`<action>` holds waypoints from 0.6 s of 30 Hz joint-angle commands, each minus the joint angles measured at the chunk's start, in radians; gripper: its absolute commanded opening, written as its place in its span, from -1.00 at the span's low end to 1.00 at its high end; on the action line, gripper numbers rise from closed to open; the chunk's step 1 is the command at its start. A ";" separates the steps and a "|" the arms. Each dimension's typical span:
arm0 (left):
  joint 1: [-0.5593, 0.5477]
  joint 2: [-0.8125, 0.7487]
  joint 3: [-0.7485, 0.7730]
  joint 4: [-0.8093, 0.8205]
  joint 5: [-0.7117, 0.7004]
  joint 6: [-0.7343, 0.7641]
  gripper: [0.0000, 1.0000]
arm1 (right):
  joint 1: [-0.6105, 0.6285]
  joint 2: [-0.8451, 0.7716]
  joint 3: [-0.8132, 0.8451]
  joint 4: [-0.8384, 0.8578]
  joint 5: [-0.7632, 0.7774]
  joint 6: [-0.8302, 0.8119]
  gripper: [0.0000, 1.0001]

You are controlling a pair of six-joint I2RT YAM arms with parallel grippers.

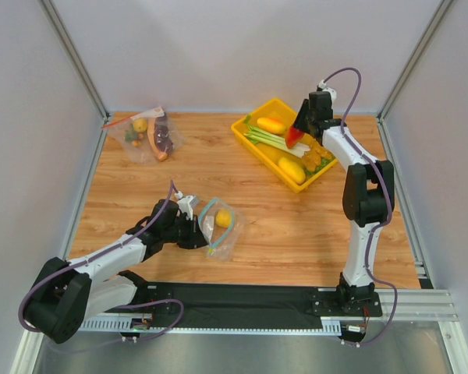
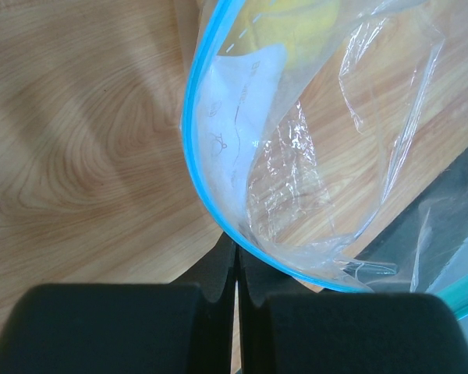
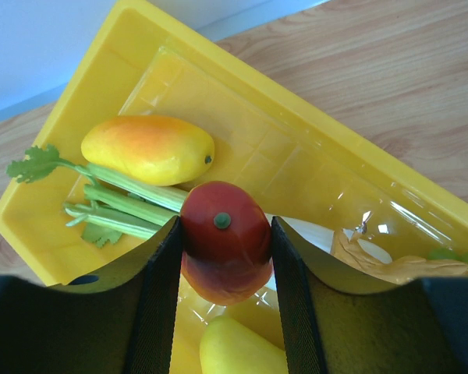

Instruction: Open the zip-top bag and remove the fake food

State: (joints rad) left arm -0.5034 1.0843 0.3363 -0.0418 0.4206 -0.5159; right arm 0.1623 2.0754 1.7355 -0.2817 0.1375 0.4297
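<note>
The zip-top bag (image 1: 218,227) lies on the wooden table, its light-blue zip strip (image 2: 190,132) curved open. A round yellow piece of fake food (image 1: 223,219) sits inside it and also shows through the plastic (image 2: 308,31) in the left wrist view. My left gripper (image 1: 196,231) (image 2: 236,257) is shut at the bag's left edge, pinching the plastic by the strip. My right gripper (image 1: 296,134) (image 3: 225,234) hovers over the yellow tray (image 1: 248,142), shut on a red-orange fruit (image 3: 225,245).
The tray (image 3: 101,93) holds an orange-yellow fruit (image 3: 148,149), green stalks (image 3: 117,206), a yellow piece (image 3: 238,351) and a lumpy orange piece (image 1: 316,160). A second clear bag (image 1: 144,134) with a red-orange strip lies at the back left. White walls enclose the table.
</note>
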 commanded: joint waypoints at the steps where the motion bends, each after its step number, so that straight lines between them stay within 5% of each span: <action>1: 0.000 -0.004 0.026 -0.009 0.000 0.024 -1.00 | 0.000 0.040 0.068 -0.036 -0.004 0.012 -0.41; 6: 0.000 0.000 0.026 -0.013 0.003 0.030 -1.00 | 0.002 0.081 0.082 -0.086 -0.048 0.004 -0.25; 13: 0.000 -0.009 0.029 -0.023 0.000 0.037 -1.00 | 0.009 0.038 0.004 -0.076 -0.113 -0.012 0.42; 18: 0.000 -0.018 0.032 -0.029 0.004 0.036 -1.00 | 0.011 -0.041 -0.034 -0.065 -0.122 -0.028 0.64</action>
State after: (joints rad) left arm -0.5034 1.0843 0.3363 -0.0540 0.4206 -0.5060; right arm 0.1661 2.1315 1.7123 -0.3576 0.0357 0.4232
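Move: The right hand still holds the red fake fruit, above the yellow tray. Its resting spot over the celery lies some 7 cm below, about 1 cm back and 2 cm to the left. The celery's middle is 2 cm ahead and 6 cm left, the orange-yellow mango 9 cm ahead and 8 cm left, the yellow squash 9 cm back and 1 cm left. From the left hand, at the open bag, that spot is some 39 cm ahead and 26 cm right. Downward, the right hand lowers the red fruit into the tray between mango and squash, and after some 2.5 cm its fingers begin to open wide and let go. It keeps sinking, about 5 cm in all, while drawing back a couple of centimetres and slightly left; the fingers tip roughly 10 degrees more steeply down. ##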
